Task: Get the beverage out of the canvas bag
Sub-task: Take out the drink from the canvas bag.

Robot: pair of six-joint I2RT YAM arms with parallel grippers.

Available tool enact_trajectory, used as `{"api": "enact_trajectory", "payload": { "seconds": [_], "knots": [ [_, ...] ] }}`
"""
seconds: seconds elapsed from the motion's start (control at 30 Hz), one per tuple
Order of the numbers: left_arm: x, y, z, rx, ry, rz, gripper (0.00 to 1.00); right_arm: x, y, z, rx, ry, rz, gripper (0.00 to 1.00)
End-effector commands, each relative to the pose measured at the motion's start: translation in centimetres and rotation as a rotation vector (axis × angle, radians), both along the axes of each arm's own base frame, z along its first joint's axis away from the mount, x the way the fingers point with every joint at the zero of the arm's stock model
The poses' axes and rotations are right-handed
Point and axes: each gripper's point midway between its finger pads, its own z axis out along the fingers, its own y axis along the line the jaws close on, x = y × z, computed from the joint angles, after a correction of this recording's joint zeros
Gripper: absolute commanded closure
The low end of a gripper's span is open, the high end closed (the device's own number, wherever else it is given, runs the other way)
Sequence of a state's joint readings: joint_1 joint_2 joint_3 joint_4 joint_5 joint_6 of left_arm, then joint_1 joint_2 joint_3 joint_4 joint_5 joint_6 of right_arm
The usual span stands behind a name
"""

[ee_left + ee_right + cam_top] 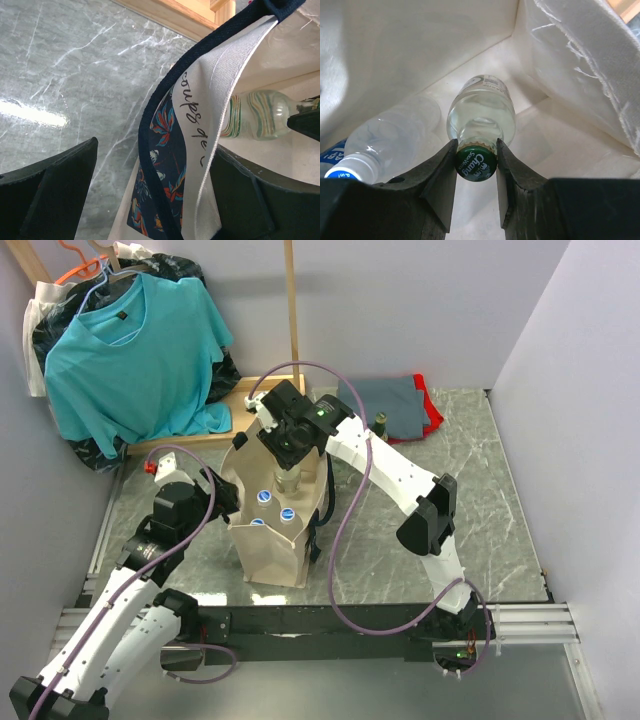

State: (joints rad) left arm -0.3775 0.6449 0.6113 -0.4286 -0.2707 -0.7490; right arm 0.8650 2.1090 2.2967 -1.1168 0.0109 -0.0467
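Note:
The beige canvas bag (272, 550) stands upright on the marble table between the two arms. My right gripper (476, 161) reaches down into it and is shut on the green crown cap of a clear glass beverage bottle (481, 107), which stands on the bag's floor. From above, the right gripper (290, 452) sits over the bag's mouth. My left gripper (155, 200) is open, with the bag's rim and dark strap (160, 165) between its fingers; the cloth lies against the right finger only. The same bottle (260, 117) shows past the rim.
Plastic water bottles with blue caps (287, 513) stand in the bag, one (390, 137) just left of the glass bottle. A teal T-shirt (130, 350) hangs at the back left by a wooden post (292, 310). Folded clothes (395, 408) lie at the back.

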Motion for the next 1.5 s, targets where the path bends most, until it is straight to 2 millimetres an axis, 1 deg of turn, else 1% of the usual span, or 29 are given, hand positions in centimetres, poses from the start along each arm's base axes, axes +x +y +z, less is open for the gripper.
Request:
{"api": "enact_trajectory", "payload": {
  "seconds": [0.0,0.1,0.17,0.23,0.27,0.33,0.37,0.53,0.6,0.63,0.77,0.9,0.93,0.97,1.1,1.17,1.3,1.47],
  "knots": [
    [0.1,0.6,1.8,0.029,-0.038,0.018,0.04,0.8,0.4,6.3,0.146,-0.137,0.004,1.00],
    [0.2,0.9,3.1,0.027,-0.071,0.029,0.03,0.8,0.3,6.7,0.158,-0.149,-0.004,1.00],
    [0.3,1.1,4.2,0.030,-0.101,0.035,0.03,0.7,0.3,6.6,0.158,-0.145,-0.005,1.00],
    [0.3,1.2,4.8,0.035,-0.117,0.037,0.04,0.8,0.4,6.6,0.162,-0.143,-0.010,1.00],
    [0.5,1.5,5.4,0.045,-0.135,0.051,0.04,0.8,0.4,6.6,0.163,-0.142,-0.009,1.00],
    [0.7,1.7,5.7,0.055,-0.146,0.059,0.04,0.7,0.5,6.7,0.171,-0.142,-0.013,1.00],
    [0.8,1.8,6.2,0.059,-0.157,0.063,0.04,0.6,0.6,6.7,0.171,-0.142,-0.010,1.00],
    [1.1,1.8,8.5,0.059,-0.215,0.059,0.04,0.4,0.5,7.6,0.196,-0.156,-0.014,1.00],
    [1.1,2.2,9.0,0.069,-0.227,0.074,0.04,0.3,0.4,7.5,0.197,-0.155,-0.015,1.00],
    [1.1,2.2,9.7,0.064,-0.245,0.075,0.04,0.3,0.3,7.7,0.198,-0.158,-0.016,1.00],
    [1.2,2.4,11.3,0.068,-0.299,0.081,0.04,-0.1,0.2,7.6,0.199,-0.155,-0.013,1.00],
    [1.6,2.8,11.4,0.076,-0.306,0.110,0.04,-0.3,0.1,8.0,0.207,-0.165,-0.016,1.00],
    [1.8,2.8,11.1,0.082,-0.303,0.115,0.04,-0.4,0.0,8.3,0.211,-0.170,-0.017,1.00],
    [2.0,2.8,11.3,0.080,-0.313,0.119,0.04,-0.6,0.1,8.4,0.214,-0.169,-0.012,1.00],
    [3.0,2.7,11.0,0.100,-0.287,0.129,0.04,-0.8,0.2,8.8,0.226,-0.178,-0.005,1.00],
    [3.5,3.0,10.7,0.105,-0.256,0.164,0.04,-0.7,0.3,9.0,0.228,-0.180,-0.003,1.00],
    [4.3,2.7,11.0,0.110,-0.266,0.158,0.04,-0.8,0.5,8.9,0.215,-0.171,0.000,1.00],
    [5.1,2.4,12.0,0.128,-0.283,0.150,0.04,-0.9,0.5,9.7,0.228,-0.189,-0.007,1.00]
  ]
}}
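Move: Around the left hand's wide-open fingers runs the canvas bag's left rim, its middle about 2 cm ahead and 1 cm right, roughly level. The clear bottle with the green cap lies about 4 cm ahead, 11 cm right and 8 cm below that hand. The right hand already pinches its cap inside the bag. From the right hand, the green bottle on the table stands about 7 cm ahead, 21 cm right and 10 cm lower; the nearest blue-capped bottle is 7 cm back, 5 cm left and 14 cm lower. Lifting up and away from the bag's left rim, the open left hand climbs about 8 cm, drifting a little left and tipping its fingers up some 10 degrees, then reaches about 4 cm forward past the rim's middle. The right hand keeps its pinch on the green cap, sinks about 1 cm, then eases up and back to finish roughly 1.5 cm higher and 1.5 cm nearer its base. ##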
